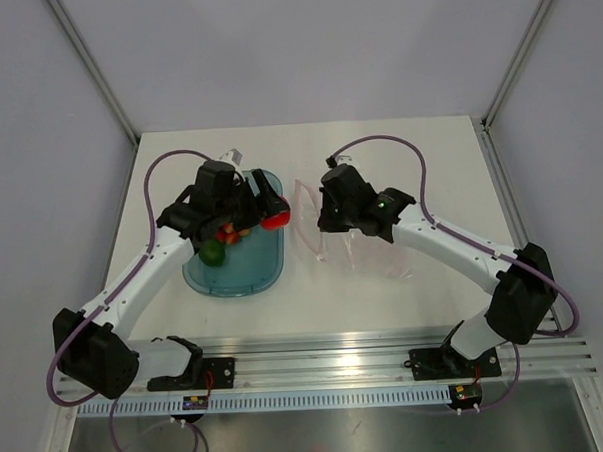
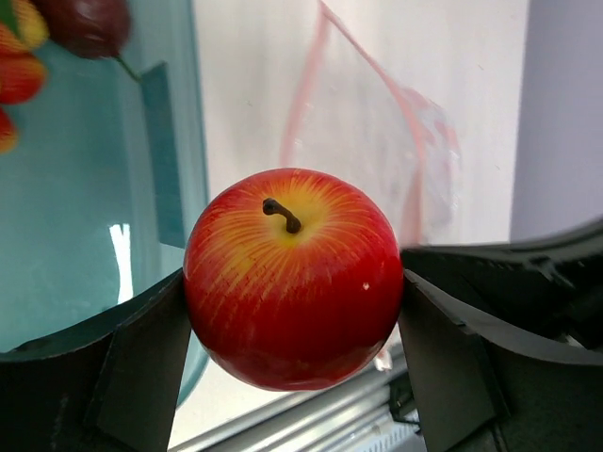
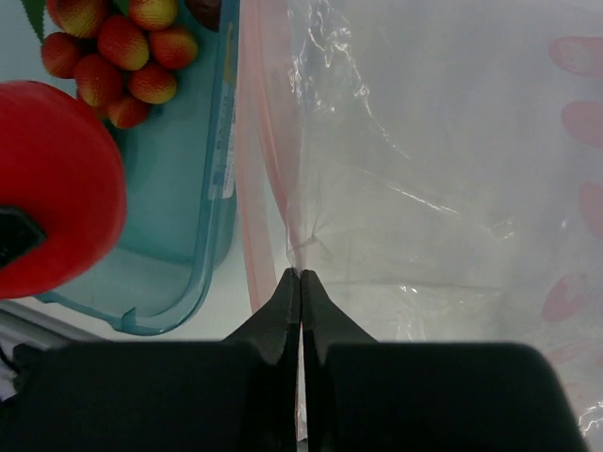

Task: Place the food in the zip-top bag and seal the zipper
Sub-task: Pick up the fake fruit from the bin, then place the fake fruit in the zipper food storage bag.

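My left gripper is shut on a red and yellow toy apple, held above the right rim of the teal tray; in the top view the apple hangs between tray and bag. More food, red, orange and green pieces, lies in the tray. The clear zip-top bag lies right of the tray, its pinkish-red zipper facing the tray. My right gripper is shut, pinching the bag's upper film by the mouth and holding it up.
Red and yellow lychees cluster in the teal tray's far part. The tray's rim lies close to the bag's mouth. A metal rail runs along the table's near edge. Grey walls stand at the back and sides.
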### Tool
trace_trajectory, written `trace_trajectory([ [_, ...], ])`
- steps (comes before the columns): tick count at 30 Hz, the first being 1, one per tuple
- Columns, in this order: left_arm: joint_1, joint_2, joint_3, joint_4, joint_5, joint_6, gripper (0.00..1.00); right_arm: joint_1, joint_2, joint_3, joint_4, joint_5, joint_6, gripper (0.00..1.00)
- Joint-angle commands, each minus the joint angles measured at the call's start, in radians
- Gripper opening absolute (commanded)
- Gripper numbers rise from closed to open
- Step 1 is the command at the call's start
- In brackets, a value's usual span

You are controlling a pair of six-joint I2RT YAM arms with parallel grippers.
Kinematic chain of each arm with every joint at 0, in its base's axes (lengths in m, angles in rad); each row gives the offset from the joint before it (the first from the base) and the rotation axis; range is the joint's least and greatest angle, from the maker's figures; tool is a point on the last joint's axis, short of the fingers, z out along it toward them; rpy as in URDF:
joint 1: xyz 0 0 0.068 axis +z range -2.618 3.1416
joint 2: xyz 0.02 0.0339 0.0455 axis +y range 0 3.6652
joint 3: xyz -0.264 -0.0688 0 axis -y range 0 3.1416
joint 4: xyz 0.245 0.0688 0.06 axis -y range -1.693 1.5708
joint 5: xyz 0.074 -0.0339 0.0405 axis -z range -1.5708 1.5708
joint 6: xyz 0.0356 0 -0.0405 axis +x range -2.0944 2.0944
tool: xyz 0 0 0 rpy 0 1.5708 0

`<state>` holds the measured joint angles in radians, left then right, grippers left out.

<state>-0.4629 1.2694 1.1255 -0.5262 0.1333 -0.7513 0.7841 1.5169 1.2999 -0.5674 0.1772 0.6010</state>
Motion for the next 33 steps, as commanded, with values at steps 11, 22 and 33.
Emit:
trace_trajectory([
  [11, -0.005, 0.022, 0.04, 0.193, 0.308, -0.049, 0.63, -0.005, -0.032, 0.075, 0.147, -0.203, 0.077, 0.0],
  [22, -0.005, 0.09, -0.018, 0.247, 0.315, -0.062, 0.63, -0.005, -0.103, 0.027, 0.216, -0.277, 0.114, 0.0],
  [33, -0.005, 0.081, -0.058, 0.261, 0.336, -0.052, 0.64, -0.005, -0.126, 0.002, 0.261, -0.278, 0.131, 0.0],
])
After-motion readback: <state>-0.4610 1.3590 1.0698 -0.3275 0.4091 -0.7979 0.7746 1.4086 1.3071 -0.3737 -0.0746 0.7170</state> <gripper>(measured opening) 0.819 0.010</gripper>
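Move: The red apple is already in the left fingers, high over the bin's right side. The bag's mouth is some 8 cm to that hand's right, 2 cm farther out and 8 cm lower. The bin's middle lies about 11 cm to its left, 4 cm ahead and 18 cm down; the plum is 11 cm ahead, 4 cm left and 17 cm down. For the right hand, already pinching the mouth's edge, the apple is about 11 cm left, 1 cm ahead and 3 cm higher. The apple, kept in the left hand's unchanged grip, goes about 5 cm right to the bag's mouth, rising a little and then sinking, while the wrist turns some 15 degrees with its left side dipping. The shut right fingers keep their pinch on the mouth's edge and bring it left towards the apple, then lift it, about 9 cm up in all, rolling left side up. ##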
